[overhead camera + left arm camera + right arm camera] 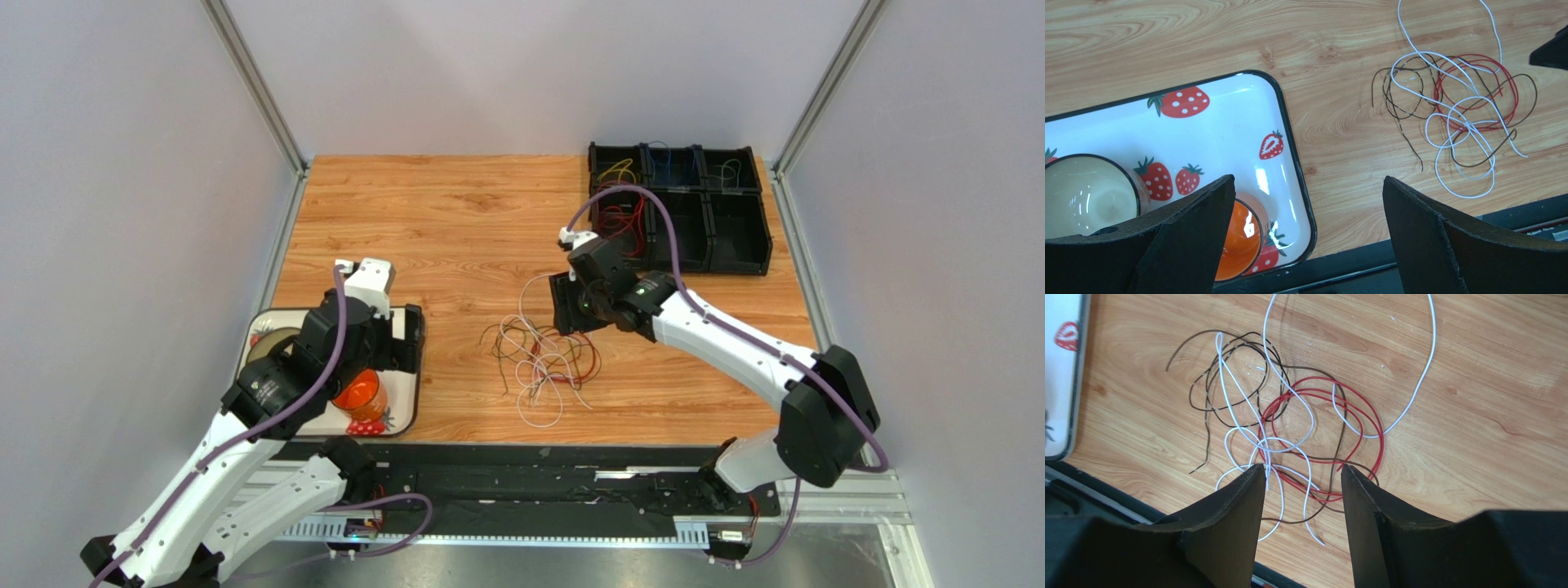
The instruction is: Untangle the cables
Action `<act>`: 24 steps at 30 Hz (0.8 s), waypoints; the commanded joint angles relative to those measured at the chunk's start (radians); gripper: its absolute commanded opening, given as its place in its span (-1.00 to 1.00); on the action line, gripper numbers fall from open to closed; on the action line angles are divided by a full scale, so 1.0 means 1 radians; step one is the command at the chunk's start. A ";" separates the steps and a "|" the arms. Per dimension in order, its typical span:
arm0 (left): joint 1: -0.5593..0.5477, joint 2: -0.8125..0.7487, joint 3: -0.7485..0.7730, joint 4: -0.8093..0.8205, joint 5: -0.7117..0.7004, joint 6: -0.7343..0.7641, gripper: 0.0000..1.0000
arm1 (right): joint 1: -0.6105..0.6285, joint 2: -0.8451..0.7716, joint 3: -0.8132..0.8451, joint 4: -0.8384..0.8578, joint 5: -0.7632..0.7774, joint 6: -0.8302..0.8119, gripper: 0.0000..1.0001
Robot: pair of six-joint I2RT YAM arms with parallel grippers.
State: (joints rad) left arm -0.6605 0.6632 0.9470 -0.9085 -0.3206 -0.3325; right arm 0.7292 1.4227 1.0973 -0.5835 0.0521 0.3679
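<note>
The cables (546,358) lie in a loose tangle of white, red and dark brown loops on the wooden table, near its front edge. My right gripper (569,306) hangs just behind and above them. In the right wrist view it (1303,468) is open, and the cables (1290,395) lie on the wood below and between its fingers, with nothing gripped. My left gripper (1308,184) stands wide open and empty over the front right corner of the strawberry tray (1287,131). From there the cables (1468,125) sit off to the right.
The strawberry tray (264,321) at the left holds an orange cup (359,395) and a cream bowl (1082,193). A black divided bin (736,227) at the back right holds yellow, blue and red wires. A black rail (552,472) runs along the near edge.
</note>
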 commanded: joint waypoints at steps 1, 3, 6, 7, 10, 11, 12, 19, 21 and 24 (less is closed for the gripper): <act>0.002 0.003 0.030 0.007 -0.002 -0.003 0.96 | 0.052 0.088 0.055 0.057 0.060 -0.069 0.05; 0.002 0.003 0.030 0.007 -0.005 -0.005 0.96 | 0.073 0.125 0.079 0.059 0.063 -0.090 0.04; 0.002 0.003 0.030 0.005 -0.014 -0.007 0.96 | 0.096 0.185 0.104 0.057 0.068 -0.099 0.02; 0.004 0.001 0.029 0.008 -0.015 -0.007 0.96 | 0.102 0.206 0.113 0.065 0.069 -0.104 0.02; 0.006 -0.002 0.026 0.008 -0.017 -0.004 0.96 | 0.118 0.229 0.130 0.074 0.063 -0.110 0.01; 0.009 -0.005 0.026 0.010 -0.017 -0.002 0.96 | 0.119 0.242 0.134 0.077 0.063 -0.110 0.02; 0.010 -0.007 0.024 0.011 -0.015 -0.002 0.96 | 0.122 0.251 0.139 0.080 0.060 -0.112 0.02; 0.016 -0.019 0.018 0.017 -0.012 0.004 0.96 | 0.131 0.300 0.176 0.073 0.058 -0.113 -0.04; 0.016 -0.025 0.015 0.019 -0.012 0.003 0.96 | 0.136 0.298 0.180 0.071 0.054 -0.113 -0.04; 0.016 -0.030 0.013 0.022 -0.011 0.006 0.96 | 0.136 0.298 0.182 0.077 0.042 -0.113 -0.05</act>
State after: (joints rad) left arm -0.6514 0.6456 0.9470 -0.9077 -0.3244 -0.3332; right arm 0.8562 1.7187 1.2354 -0.5407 0.0963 0.2672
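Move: The cable tangle's middle lies about 11 cm below the right hand, some 3 cm back and 3 cm to its left. Within the tangle, the black cable's coil is roughly 9 cm to this hand's left and 1 cm back; the red coil sits about 3 cm back and 1 cm to its right. From the left hand, the tangle's middle is some 26 cm to the right, 5 cm ahead and 20 cm down. Touching nothing yet, the right hand heads left and down over the tangle towards its left part, where the white and black cables overlap. It goes about 5 cm each way; the sinking levels off halfway while the leftward drift eases on. The wrist turns some 10 degrees counter-clockwise and its left side dips slightly, fingers staying about half open. ##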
